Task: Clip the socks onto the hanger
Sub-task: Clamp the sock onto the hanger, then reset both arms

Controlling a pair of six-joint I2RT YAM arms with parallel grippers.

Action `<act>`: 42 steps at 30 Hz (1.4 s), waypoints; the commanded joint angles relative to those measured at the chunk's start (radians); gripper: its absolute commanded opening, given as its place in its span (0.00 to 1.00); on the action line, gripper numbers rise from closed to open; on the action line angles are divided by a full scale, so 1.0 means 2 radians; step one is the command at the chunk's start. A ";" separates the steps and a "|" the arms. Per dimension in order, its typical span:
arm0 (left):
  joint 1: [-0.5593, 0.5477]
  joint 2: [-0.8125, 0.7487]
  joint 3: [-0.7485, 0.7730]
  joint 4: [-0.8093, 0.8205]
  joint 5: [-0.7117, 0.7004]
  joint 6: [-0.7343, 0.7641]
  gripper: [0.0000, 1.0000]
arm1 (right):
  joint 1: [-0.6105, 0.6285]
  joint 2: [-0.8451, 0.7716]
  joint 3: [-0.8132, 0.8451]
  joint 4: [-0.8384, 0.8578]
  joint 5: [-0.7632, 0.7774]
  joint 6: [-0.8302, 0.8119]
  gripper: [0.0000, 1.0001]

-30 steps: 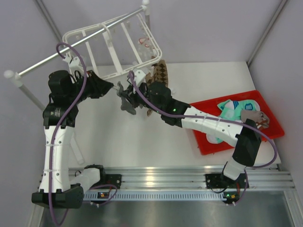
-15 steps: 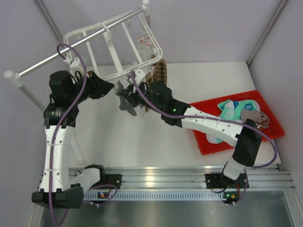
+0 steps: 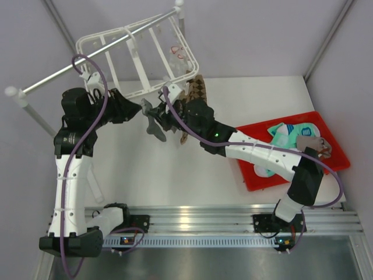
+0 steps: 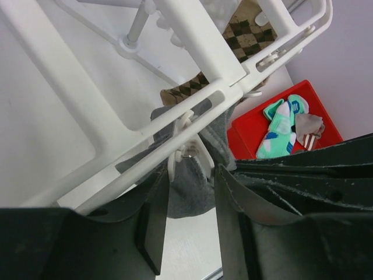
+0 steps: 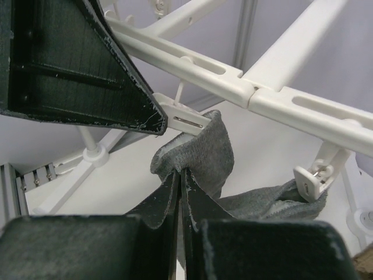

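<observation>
The white hanger (image 3: 106,41) hangs from the rail at the back. A brown-and-tan checkered sock (image 3: 197,91) hangs from its near right corner and shows in the left wrist view (image 4: 245,32). My right gripper (image 3: 165,117) is shut on a plain grey sock (image 3: 155,127) and holds its folded edge (image 5: 204,153) up to a white clip (image 5: 187,120). My left gripper (image 3: 141,107) straddles that clip (image 4: 187,153), its fingertips (image 4: 158,192) pressed on the clip's two levers. A second grey sock (image 5: 274,201) hangs from another clip (image 5: 316,175).
A red tray (image 3: 330,135) at the right holds teal-and-white socks (image 3: 287,135) and a grey-brown one (image 3: 310,143). The long grey rail (image 3: 52,77) runs diagonally at the back left. Grey walls close in the table at the back and sides.
The right gripper still holds the grey sock at the hanger's edge. The hanger has shifted a little. The left gripper stays at the clip.
</observation>
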 commanded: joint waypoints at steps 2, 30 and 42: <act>-0.001 0.000 0.031 -0.006 0.010 0.019 0.45 | -0.012 -0.029 0.016 0.027 -0.017 -0.004 0.00; 0.000 -0.093 0.049 -0.132 -0.041 0.174 0.98 | -0.043 -0.165 -0.065 -0.095 -0.063 -0.046 0.61; -0.001 -0.158 -0.014 -0.112 -0.111 0.220 0.98 | -0.169 -0.371 -0.223 -0.178 -0.057 -0.060 1.00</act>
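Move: The hanger's open-handled clip sits between the left fingertips, only about 1 cm ahead of them; the right hand, shut on the grey sock's cuff, has this clip some 2 cm ahead, 2 cm left and 3 cm above. The next clip, already carrying the other grey sock, is about 8 cm right of the first and 3 cm farther out. The checkered socks hang roughly 17 cm right of the left hand, 6 cm ahead and 7 cm lower. The clip's handles are freed as the left fingers spread wide, the hand rising about 2 cm, then drawing back some 9 cm and drifting left while it rolls its left side up. The sock stays pinched in the right fingers as they ease slightly forward and right; then they open, let go of the cuff and sweep about 20 cm to the right, away from the hanger. ##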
